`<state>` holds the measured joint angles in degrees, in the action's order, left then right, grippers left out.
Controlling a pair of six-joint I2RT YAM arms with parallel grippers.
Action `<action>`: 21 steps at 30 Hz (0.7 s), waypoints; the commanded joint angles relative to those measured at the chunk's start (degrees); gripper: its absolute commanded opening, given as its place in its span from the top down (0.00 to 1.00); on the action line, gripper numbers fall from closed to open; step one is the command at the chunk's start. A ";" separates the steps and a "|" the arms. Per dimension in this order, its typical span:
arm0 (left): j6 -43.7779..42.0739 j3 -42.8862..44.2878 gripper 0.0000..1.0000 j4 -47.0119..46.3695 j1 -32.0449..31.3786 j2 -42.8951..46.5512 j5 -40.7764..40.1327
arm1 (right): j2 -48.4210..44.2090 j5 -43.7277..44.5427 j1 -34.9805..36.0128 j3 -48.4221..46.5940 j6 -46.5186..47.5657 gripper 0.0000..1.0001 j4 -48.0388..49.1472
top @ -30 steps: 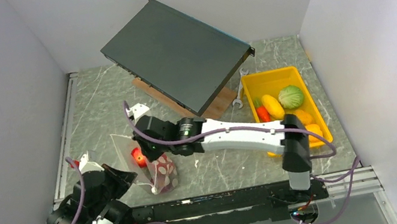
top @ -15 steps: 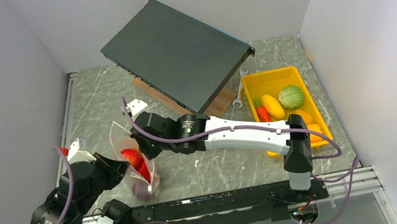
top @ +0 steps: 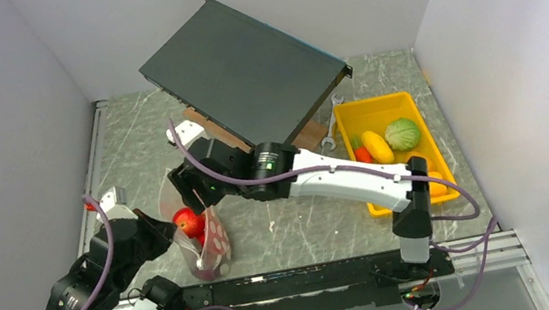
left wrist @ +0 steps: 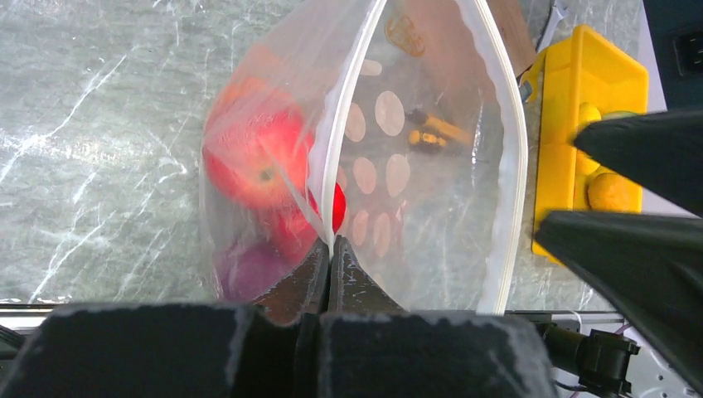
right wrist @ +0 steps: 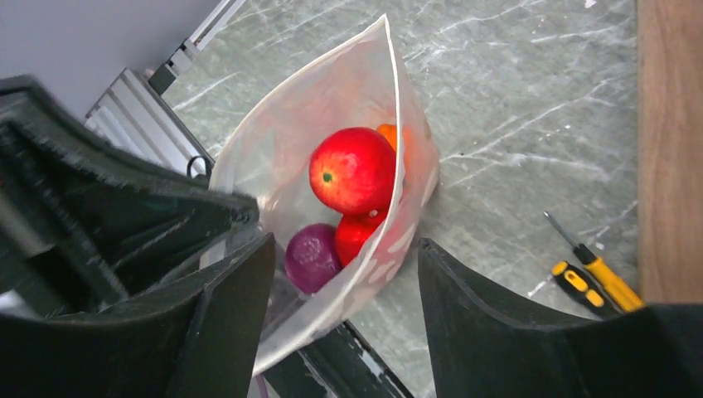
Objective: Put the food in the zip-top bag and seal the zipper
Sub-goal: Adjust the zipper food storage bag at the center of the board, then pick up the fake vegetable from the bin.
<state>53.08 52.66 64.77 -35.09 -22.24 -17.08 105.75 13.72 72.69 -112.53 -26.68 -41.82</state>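
Observation:
The zip-top bag (top: 213, 237) stands with its mouth open, near the table's front left. My left gripper (left wrist: 330, 249) is shut on one lip of the zipper (left wrist: 348, 108); the other lip (left wrist: 514, 166) bows away. Food lies inside: a big red piece (right wrist: 352, 170), a purple piece (right wrist: 311, 257), a smaller red one (right wrist: 361, 232) and a bit of orange (right wrist: 390, 133). My right gripper (right wrist: 346, 240) hangs open just above the bag's mouth, holding nothing. More food sits in the yellow tray (top: 350, 121): a green cabbage (top: 401, 134), a yellow piece (top: 377, 146) and a carrot (top: 362, 155).
A large dark slab (top: 241, 76) leans over a wooden board (top: 303, 146) at the back. A wrench (top: 331, 133) lies beside the tray. A yellow-handled screwdriver (right wrist: 593, 278) lies on the marble next to the board. Walls close in on three sides.
My right gripper has opened and let go of the bag's other lip; the gripper has drawn back above the mouth. The left gripper keeps its hold.

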 commanded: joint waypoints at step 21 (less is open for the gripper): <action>-13.20 -4.30 1.00 -2.83 -0.23 2.95 0.35 | -38.67 29.17 -42.48 27.68 -1.69 0.34 -10.07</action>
<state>43.44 49.52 63.55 -35.09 -20.49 -16.43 70.43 41.74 40.64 -90.21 -24.75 -49.95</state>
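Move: The yellow crate lies about 50 cm to the right of the open right hand, 14 cm ahead and some 25 cm below; the cabbage in it is about 52 cm right and 17 cm ahead. The zip-top bag is almost under this hand, roughly 3 cm back, 2 cm left and 17 cm down. On the way, the screwdrivers lie 21 cm right and 10 cm ahead. From the left hand, the crate is about 57 cm right and 18 cm ahead. The zip-top bag's rim stays pinched in the left fingers, which sink about 1.5 cm and roll slightly. The right hand, its fingers already open and staying so, leaves the bag upward by some 15 cm, then sweeps about 35 cm right and 13 cm forward over the board towards the yellow crate, dipping 7 cm at the end while the wrist turns some 55 degrees clockwise. ##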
